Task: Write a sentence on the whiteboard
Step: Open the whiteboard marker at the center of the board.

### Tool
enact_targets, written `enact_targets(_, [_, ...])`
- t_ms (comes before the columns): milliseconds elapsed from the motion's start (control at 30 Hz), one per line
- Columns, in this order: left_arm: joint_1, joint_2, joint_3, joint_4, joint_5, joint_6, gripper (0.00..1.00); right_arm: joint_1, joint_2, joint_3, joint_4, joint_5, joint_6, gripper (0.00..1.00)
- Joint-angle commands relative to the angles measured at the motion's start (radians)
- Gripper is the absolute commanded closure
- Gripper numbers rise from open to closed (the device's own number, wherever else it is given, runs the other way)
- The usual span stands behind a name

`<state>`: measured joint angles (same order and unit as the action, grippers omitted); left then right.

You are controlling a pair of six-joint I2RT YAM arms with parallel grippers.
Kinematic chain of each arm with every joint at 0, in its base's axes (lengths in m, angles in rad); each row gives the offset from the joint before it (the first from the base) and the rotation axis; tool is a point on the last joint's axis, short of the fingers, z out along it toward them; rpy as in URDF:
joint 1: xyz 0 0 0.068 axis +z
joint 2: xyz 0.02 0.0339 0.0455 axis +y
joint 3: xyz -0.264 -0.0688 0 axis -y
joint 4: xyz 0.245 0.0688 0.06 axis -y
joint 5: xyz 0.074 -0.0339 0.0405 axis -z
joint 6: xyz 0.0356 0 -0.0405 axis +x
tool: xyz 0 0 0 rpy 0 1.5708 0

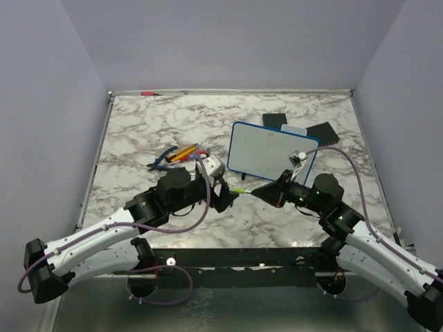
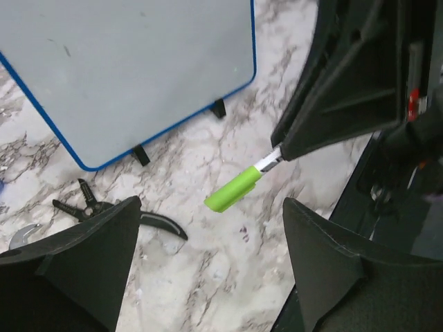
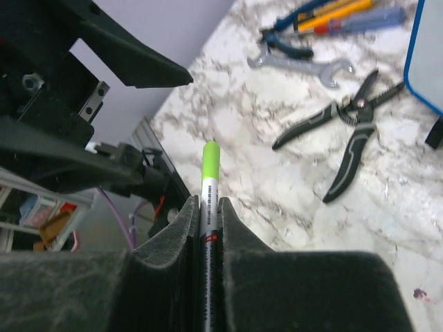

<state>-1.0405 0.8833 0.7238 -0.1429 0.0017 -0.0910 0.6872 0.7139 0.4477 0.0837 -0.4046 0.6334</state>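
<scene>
The whiteboard (image 1: 270, 149), white with a blue frame and small black feet, lies right of the table's centre; it fills the upper left of the left wrist view (image 2: 138, 69). No sentence is in view, and the board's face looks bare. My right gripper (image 3: 208, 207) is shut on a marker (image 3: 209, 181) whose green cap (image 2: 233, 190) points left, just in front of the board. My left gripper (image 2: 211, 216) stands open right before the cap, nothing between its fingers (image 2: 90, 256). In the top view the two grippers meet nose to nose, left (image 1: 225, 197) and right (image 1: 261, 190).
Black pliers (image 3: 346, 131) and a steel wrench (image 3: 297, 66) lie left of the board. Blue-handled pliers and an orange utility knife and a red-and-blue screwdriver lie beyond them. Flat black pads with a grey block (image 1: 304, 128) sit behind the board. A red pen (image 1: 147, 93) lies at the far edge.
</scene>
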Motion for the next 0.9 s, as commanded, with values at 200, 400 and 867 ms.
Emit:
enact_targets(200, [0.208, -0.09, -0.129, 0.582, 0.298, -0.705, 0.14, 0.004, -0.045, -0.05, 0.494, -0.026, 0.116, 1.0])
enact_targets(400, [0.22, -0.07, -0.149, 0.704, 0.338, -0.796, 0.14, 0.005, 0.011, -0.027, 0.646, -0.128, 0.167, 0.99])
enact_targets(867, [0.22, -0.034, -0.168, 0.811, 0.425, -0.827, 0.5, 0.005, 0.024, -0.087, 0.801, -0.033, 0.26, 0.99])
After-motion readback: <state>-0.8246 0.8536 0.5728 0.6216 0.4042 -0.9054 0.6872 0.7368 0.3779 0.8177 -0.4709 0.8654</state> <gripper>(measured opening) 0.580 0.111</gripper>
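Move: Between and just beyond the left hand's open fingertips sits the marker's green cap, about 3 cm to its right, 1 cm forward and about level. From the right hand, which already grips the marker's body, that cap is about 6 cm left, 2 cm forward and 1 cm lower. The black cutters lie roughly 11 cm ahead of the left hand, 4 cm left and 17 cm below; the whiteboard's middle lies some 25 cm ahead of the right hand, 7 cm right and 13 cm down. Lifting together, both hands climb about 13 cm and tip their fingers from slightly down to slightly up, the left one turning more (some 50 degrees). The left drifts a little forward, then back, bringing its pads either side of the green cap, and late on starts to close, still clear of a grip; the right keeps its pinch on the marker. ##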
